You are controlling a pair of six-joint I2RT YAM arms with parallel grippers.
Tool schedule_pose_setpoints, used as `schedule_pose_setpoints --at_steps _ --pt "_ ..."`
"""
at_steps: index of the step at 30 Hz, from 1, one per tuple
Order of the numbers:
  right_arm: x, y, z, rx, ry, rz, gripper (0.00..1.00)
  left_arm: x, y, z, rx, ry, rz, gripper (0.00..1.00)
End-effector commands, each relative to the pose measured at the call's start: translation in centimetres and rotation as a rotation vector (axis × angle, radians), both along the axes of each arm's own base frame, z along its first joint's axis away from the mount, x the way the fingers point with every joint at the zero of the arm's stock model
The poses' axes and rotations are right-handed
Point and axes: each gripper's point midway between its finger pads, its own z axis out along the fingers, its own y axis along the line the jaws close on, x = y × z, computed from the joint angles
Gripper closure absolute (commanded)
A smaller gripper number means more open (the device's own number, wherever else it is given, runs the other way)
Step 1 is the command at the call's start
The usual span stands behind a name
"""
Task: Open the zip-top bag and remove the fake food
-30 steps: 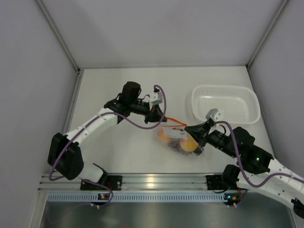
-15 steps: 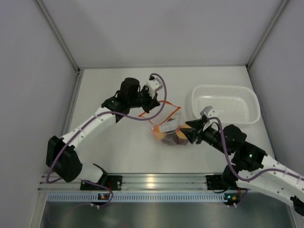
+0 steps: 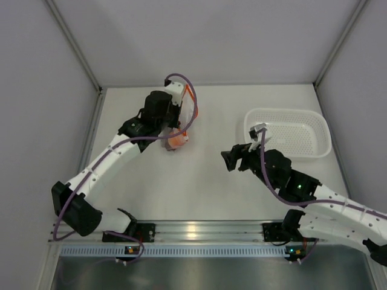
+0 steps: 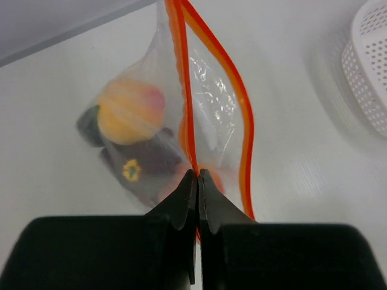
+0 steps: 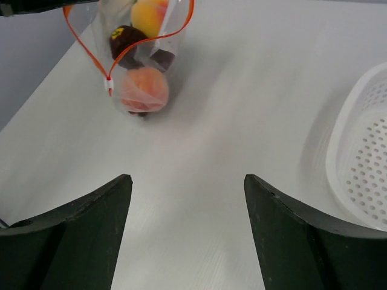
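Observation:
The zip-top bag (image 3: pixel 188 112) hangs above the table's left rear, its orange zip strip (image 4: pixel 181 90) parted into an open loop. My left gripper (image 4: pixel 198 175) is shut on one side of that strip. Inside the bag the fake food shows: an orange-yellow fruit (image 4: pixel 130 109), a dark purple piece (image 4: pixel 145 163) and a peach (image 5: pixel 144 89) at the bottom (image 3: pixel 176 140). My right gripper (image 5: pixel 187 181) stands open with nothing between its fingers, well to the right of the bag (image 5: pixel 136 54), near the table's middle (image 3: pixel 233 160).
A white perforated basket (image 3: pixel 287 111) stands at the back right, just behind the right gripper; its rim (image 5: pixel 341 139) shows in the right wrist view and its corner (image 4: pixel 369 66) in the left wrist view. Grey walls enclose the table on three sides.
The right gripper let go of the bag and opened. The left arm carried the bag up and toward the back left, its mouth pulled open.

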Motion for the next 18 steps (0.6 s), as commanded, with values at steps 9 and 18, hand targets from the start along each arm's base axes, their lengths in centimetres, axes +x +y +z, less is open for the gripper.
schedule_pose_setpoints --at_steps 9,18 --pt "3.4 1.2 -2.7 0.289 0.28 -0.137 0.22 0.9 -6.4 -2.6 -0.206 0.184 -0.111 1.0" --pt "7.1 1.1 -4.9 0.482 0.394 -0.182 0.23 0.2 -11.0 -7.3 -0.353 0.403 -0.154 1.0"
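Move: My left hand already pinches the zip lip; the bag mouth spreads about 7 cm ahead and 4 cm right, the orange hangs 13 cm below and 2 cm ahead, the peach 8 cm ahead, 5 cm left. The open table it's bound for lies 8 cm right, 25 cm down. From my right hand, the mouth is about 22 cm ahead and 18 cm left, level, and the white basket 25 cm ahead, 25 cm right, 18 cm lower. Keeping its pinch on the zip lip, my left hand first carries the bag right, then mostly down towards the table, about 8 cm right and 10 cm down, tipping down some 25 degrees. My empty right hand, fingers staying wide open, sinks about 8 cm while reaching 6 cm forward towards the bag mouth, tipping down and turning clockwise. ##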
